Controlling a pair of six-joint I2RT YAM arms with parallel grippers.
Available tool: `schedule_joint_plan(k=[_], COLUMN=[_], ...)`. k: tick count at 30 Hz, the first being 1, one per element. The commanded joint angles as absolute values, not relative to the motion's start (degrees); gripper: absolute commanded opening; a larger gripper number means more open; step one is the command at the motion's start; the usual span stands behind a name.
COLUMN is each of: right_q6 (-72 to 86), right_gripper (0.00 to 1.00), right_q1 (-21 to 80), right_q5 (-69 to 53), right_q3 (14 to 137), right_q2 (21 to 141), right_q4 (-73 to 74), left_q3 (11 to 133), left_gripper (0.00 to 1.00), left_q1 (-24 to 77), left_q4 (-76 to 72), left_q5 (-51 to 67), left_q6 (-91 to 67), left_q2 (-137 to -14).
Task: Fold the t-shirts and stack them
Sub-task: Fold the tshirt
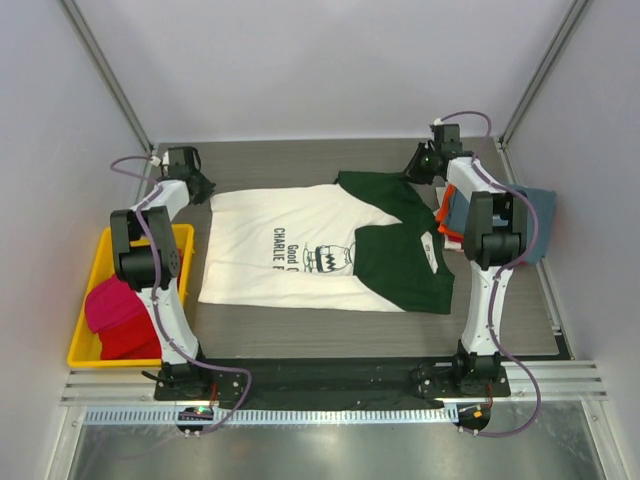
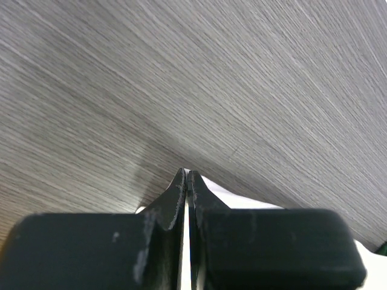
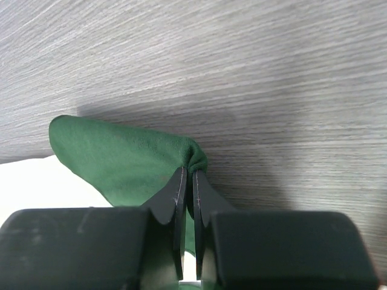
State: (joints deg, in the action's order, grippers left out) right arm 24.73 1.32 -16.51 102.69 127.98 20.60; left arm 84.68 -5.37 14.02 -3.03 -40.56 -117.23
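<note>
A cream-white t-shirt (image 1: 262, 262) with dark green sleeves lies flat across the middle of the table, and its near sleeve (image 1: 395, 268) is folded over the chest. My left gripper (image 1: 207, 192) is shut on the shirt's far left hem corner. In the left wrist view the white cloth (image 2: 239, 198) shows pinched between the closed fingertips of the left gripper (image 2: 186, 175). My right gripper (image 1: 416, 170) is shut on the far green sleeve (image 3: 121, 151). In the right wrist view that cloth bunches at the tips of the right gripper (image 3: 188, 172).
A yellow bin (image 1: 93, 262) at the left edge holds a red t-shirt (image 1: 115, 318). Slate-blue (image 1: 535, 215) and orange (image 1: 443, 215) shirts lie stacked at the right, partly hidden behind the right arm. Walls close in the table's back and sides.
</note>
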Motion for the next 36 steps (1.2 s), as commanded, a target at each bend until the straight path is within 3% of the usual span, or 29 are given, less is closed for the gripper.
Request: schedule_joint_plan(k=[1, 36], right_q6=[25.49, 23.38], right_gripper=[0.01, 0.01], right_q1=[0.88, 0.97], right_q5=[-18.37, -19.51], right_q3=[101.17, 70.76], right_q2=[122.61, 96.24], right_q4=[16.79, 11.42], left_q3=[82.54, 59.86], left_gripper=[0.0, 0.0], left_q1=[-5.54, -6.59], left_q4=[9.15, -5.63], left_q5=[-4.4, -10.37], left_q6=[-41.57, -45.79], left_q2=[-112.42, -95.63])
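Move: Each hand holds the t-shirt's far edge. The near left corner lies about 31 cm back and 3 cm right of the left hand, the yellow bin 30 cm back and 12 cm left. From the right hand, the near right corner is some 36 cm back and 5 cm right, the folded stack 14 cm back and 21 cm right. All lie a few centimetres lower. Still pinching the t-shirt's far edge, both hands rise and draw back, right some 10 cm, left about 5. ##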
